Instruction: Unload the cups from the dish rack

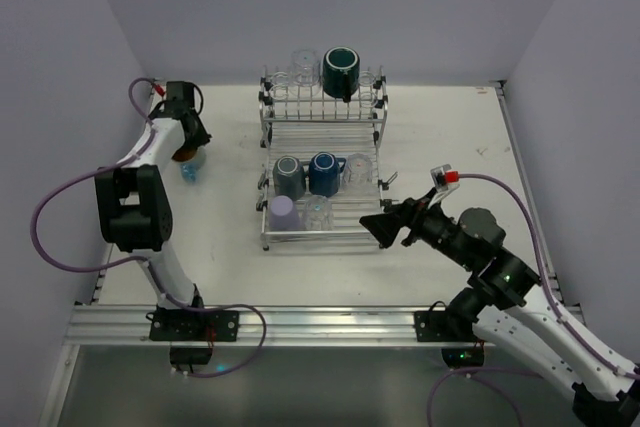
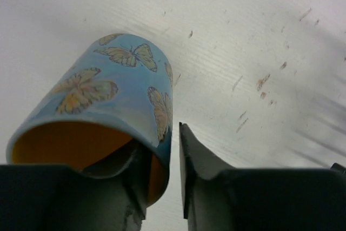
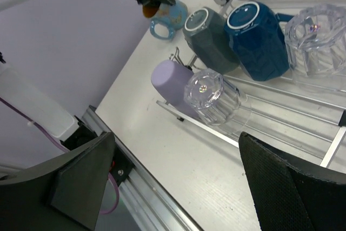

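The silver wire dish rack (image 1: 322, 132) stands mid-table. Its rear tier holds a teal mug (image 1: 340, 71) and a clear glass (image 1: 303, 61). On the front tray stand a grey-teal mug (image 1: 288, 177), a dark blue mug (image 1: 323, 173), a clear glass (image 1: 357, 169), a purple cup (image 1: 281, 212) and a clear tumbler (image 1: 316, 212). Left of the rack, a light blue butterfly mug (image 2: 113, 87) with an orange inside rests on the table. My left gripper (image 2: 161, 144) straddles its wall, with a thin gap at the outer finger. My right gripper (image 3: 177, 150) is wide open and empty before the tumbler (image 3: 213, 96).
An aluminium rail (image 1: 320, 325) runs along the near table edge by the arm bases. White walls close in the left, back and right. The purple cup (image 3: 170, 82) and the tumbler sit at the rack's front left corner, next to bare table.
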Motion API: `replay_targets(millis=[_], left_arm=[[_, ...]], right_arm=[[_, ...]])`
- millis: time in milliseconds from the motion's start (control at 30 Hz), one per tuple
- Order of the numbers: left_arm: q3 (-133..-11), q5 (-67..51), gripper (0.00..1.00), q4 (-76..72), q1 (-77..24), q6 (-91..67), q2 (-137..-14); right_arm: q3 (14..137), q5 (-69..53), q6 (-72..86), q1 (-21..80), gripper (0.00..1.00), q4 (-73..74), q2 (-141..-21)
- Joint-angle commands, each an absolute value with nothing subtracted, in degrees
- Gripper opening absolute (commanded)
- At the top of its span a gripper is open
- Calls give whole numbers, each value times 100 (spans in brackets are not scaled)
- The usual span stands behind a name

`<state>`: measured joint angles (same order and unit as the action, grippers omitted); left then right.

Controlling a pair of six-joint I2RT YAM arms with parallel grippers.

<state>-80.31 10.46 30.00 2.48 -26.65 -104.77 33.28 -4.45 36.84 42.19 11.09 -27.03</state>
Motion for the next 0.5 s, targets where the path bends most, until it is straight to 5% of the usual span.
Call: replay_targets(millis=[0,133,467], left_arm=[[-8560,933,31,2909,386,-2338,-10599],[-8491,765,55,2874,527,-2329,-10696],[-8455,343,87,2646,606,-2443,-9811]], right_arm=[[3384,-852,3604,4219,99,862,-3006],[3322,-1055,3551,4210,99,589,-3050],[3937,-1292,3077,4333,94,817,-4121]])
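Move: The butterfly mug is at the left hand's fingertips, its middle roughly 2 cm ahead, 4 cm left and 3 cm below, one finger inside the mouth. From the right hand, the front clear glass lies about 8 cm ahead, 11 cm left and 16 cm lower. At that height, the lavender cup stands 9 cm left of the glass, the dark blue mug 10 cm beyond it, and the grey-green cup 9 cm ahead and 8 cm left of it. Spread the left fingers from a near-shut grip on the mug's rim to almost fully open, letting go of the mug while easing the hand some 2 cm forward and left, then start lifting. Meanwhile bring the open right gripper about 3 cm left and 2 cm down towards the front clear glass, swinging it slightly counter-clockwise. ##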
